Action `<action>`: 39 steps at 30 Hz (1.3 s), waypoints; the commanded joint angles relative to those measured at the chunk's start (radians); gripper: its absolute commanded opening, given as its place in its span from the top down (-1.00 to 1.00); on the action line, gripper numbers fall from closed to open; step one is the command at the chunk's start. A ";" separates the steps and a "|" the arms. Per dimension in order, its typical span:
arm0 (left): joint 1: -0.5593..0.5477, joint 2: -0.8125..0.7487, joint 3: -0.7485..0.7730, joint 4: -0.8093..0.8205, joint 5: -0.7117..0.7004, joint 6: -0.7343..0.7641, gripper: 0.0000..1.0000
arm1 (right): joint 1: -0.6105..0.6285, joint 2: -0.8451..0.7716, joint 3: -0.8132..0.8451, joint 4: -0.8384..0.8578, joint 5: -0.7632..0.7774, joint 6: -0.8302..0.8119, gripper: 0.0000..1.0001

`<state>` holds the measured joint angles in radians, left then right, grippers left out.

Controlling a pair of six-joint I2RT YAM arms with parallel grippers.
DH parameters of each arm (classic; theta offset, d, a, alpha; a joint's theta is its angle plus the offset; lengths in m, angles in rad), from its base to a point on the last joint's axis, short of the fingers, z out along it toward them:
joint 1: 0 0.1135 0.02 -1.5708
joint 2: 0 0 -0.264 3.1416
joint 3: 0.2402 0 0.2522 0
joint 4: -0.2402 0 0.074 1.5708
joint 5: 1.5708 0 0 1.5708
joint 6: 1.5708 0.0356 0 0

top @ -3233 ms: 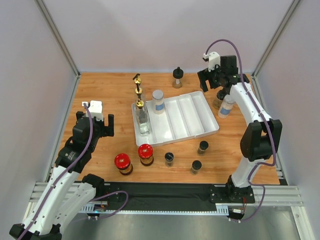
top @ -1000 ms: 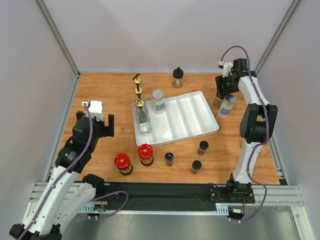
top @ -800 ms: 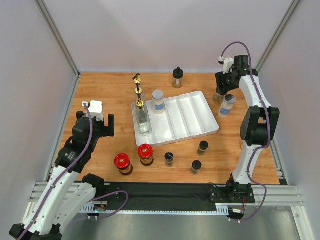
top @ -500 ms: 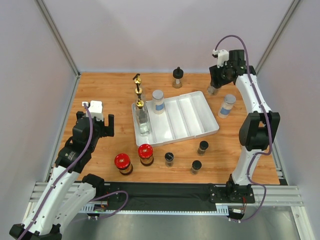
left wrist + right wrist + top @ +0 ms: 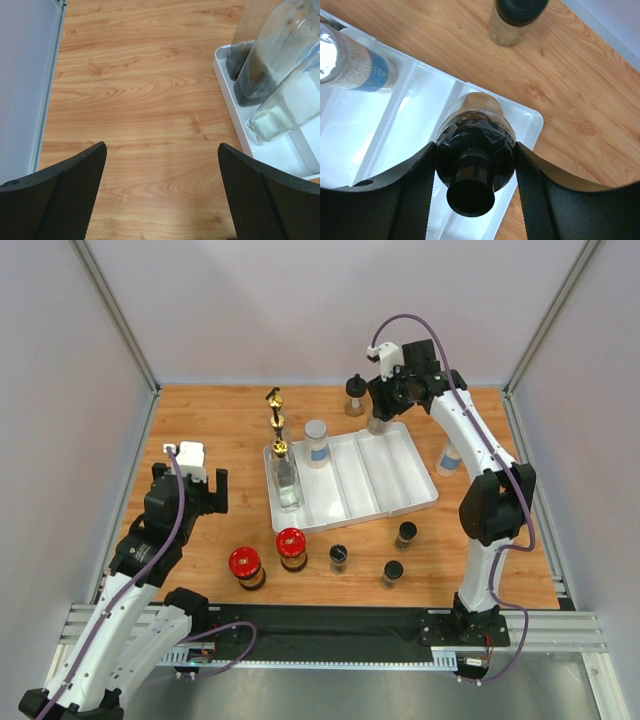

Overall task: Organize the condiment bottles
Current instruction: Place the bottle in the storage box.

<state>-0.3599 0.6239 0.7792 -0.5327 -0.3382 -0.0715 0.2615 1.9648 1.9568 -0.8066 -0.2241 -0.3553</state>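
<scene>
My right gripper is shut on a black-capped jar with tan contents, holding it over the far right corner of the white tray. The same held jar shows below the fingers in the top view. The tray's left compartments hold a gold-spouted bottle and a silver-lidded blue-label jar. Another black-capped jar stands behind the tray. Two red-lidded jars and three small black-capped jars stand in front of it. My left gripper hangs open over bare wood, left of the tray.
A second blue-label jar stands on the table right of the tray. Two more gold-spouted bottles rise at the tray's far left corner. In the left wrist view, clear bottles stand at the tray's rim. White walls enclose the table.
My right arm has swung left from the table's right side, carrying the black-capped jar to above the tray's far right corner. The left arm has not moved.
</scene>
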 commanded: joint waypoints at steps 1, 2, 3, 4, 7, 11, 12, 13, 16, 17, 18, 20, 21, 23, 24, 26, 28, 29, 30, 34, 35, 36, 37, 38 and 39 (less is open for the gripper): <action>-0.004 -0.013 0.002 0.030 0.004 0.013 -0.99 | 0.045 0.031 0.068 0.012 -0.021 0.012 0.88; -0.004 -0.013 0.002 0.030 0.005 0.012 -0.99 | 0.054 0.037 0.071 0.011 -0.023 0.013 0.88; -0.004 -0.013 0.002 0.030 0.004 0.013 -1.00 | 0.062 0.045 0.077 0.006 -0.024 0.015 0.88; -0.004 -0.013 0.002 0.030 0.004 0.013 -0.99 | 0.077 0.052 0.082 0.003 -0.027 0.015 0.88; -0.004 -0.015 0.002 0.030 0.005 0.013 -1.00 | 0.108 0.078 0.100 -0.006 -0.027 0.013 0.87; -0.004 -0.018 0.003 0.028 0.007 0.013 -0.99 | 0.137 0.101 0.109 -0.008 -0.023 0.012 0.86; -0.004 -0.018 0.002 0.030 0.007 0.012 -0.99 | 0.146 0.112 0.111 -0.008 -0.020 0.010 0.86; -0.004 -0.018 0.002 0.030 0.007 0.012 -0.99 | 0.151 0.115 0.113 -0.006 -0.020 0.010 0.86; -0.004 -0.018 0.002 0.031 0.007 0.013 -0.99 | 0.163 0.134 0.122 -0.008 -0.018 0.010 0.85; -0.004 -0.018 0.002 0.031 0.007 0.013 -0.99 | 0.163 0.143 0.123 -0.008 -0.018 0.010 0.85; -0.004 -0.018 0.002 0.031 0.007 0.013 -0.99 | 0.169 0.149 0.125 -0.009 -0.018 0.010 0.85; -0.004 -0.016 0.002 0.033 0.008 0.013 -0.99 | 0.174 0.163 0.129 -0.009 -0.017 0.010 0.84; -0.004 -0.015 0.002 0.030 0.007 0.012 -0.99 | 0.177 0.167 0.131 -0.009 -0.017 0.010 0.84; -0.004 -0.015 0.002 0.031 0.007 0.012 -0.99 | 0.179 0.183 0.136 -0.014 -0.017 0.007 0.82; -0.004 -0.013 0.002 0.031 0.007 0.013 -1.00 | 0.180 0.187 0.137 -0.016 -0.014 0.007 0.82; -0.004 -0.015 0.000 0.030 0.007 0.013 -1.00 | 0.183 0.201 0.142 -0.017 -0.008 0.004 0.79; -0.004 -0.015 0.000 0.031 0.005 0.013 -0.99 | 0.186 0.209 0.145 -0.020 -0.004 0.003 0.76; -0.004 -0.015 0.000 0.031 0.007 0.013 -0.99 | 0.186 0.216 0.146 -0.020 -0.003 0.001 0.73; -0.004 -0.013 0.002 0.031 0.005 0.013 -0.99 | 0.185 0.220 0.148 -0.020 0.000 -0.001 0.72; -0.005 -0.012 0.000 0.031 0.005 0.013 -0.99 | 0.185 0.235 0.154 -0.023 0.006 -0.004 0.63; -0.004 -0.012 0.000 0.031 0.005 0.013 -0.99 | 0.186 0.238 0.155 -0.023 0.006 -0.005 0.54; -0.004 -0.012 0.000 0.031 0.005 0.013 -0.99 | 0.186 0.241 0.156 -0.023 0.006 -0.005 0.46; -0.004 -0.012 0.000 0.031 0.005 0.013 -0.99 | 0.186 0.244 0.156 -0.023 0.006 -0.005 0.38; -0.004 -0.013 0.000 0.031 0.004 0.012 -1.00 | 0.185 0.246 0.156 -0.023 0.006 -0.005 0.23; -0.004 -0.013 0.000 0.031 0.004 0.013 -0.99 | 0.185 0.247 0.157 -0.023 0.006 -0.005 0.16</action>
<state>-0.3599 0.6151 0.7792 -0.5327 -0.3382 -0.0715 0.4419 2.2108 2.0548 -0.8551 -0.2264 -0.3531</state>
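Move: The bottle, already pinched in the right hand, is bound for the far end of the box slot just right of the white-capped jar: about 9 cm left, 2 cm back and 18 cm below that hand. The jar's middle stands some 18 cm left, 3 cm back and 13 cm down; a spare black-capped bottle is 15 cm ahead, 6 cm left, 13 cm down. From the left hand the slot lies roughly 20 cm ahead, 40 cm right, 21 cm below. The held bottle is carried left by about 9 cm, over the box towards the slot beside the white-capped jar, dipping as it goes and drifting back slightly. Once the leftward travel eases off, the right hand keeps lowering the bottle almost straight into the slot, about 9 cm down altogether, the wrist turning some 10 degrees counter-clockwise and the fingers tipping down as much. The pinch stays closed. ##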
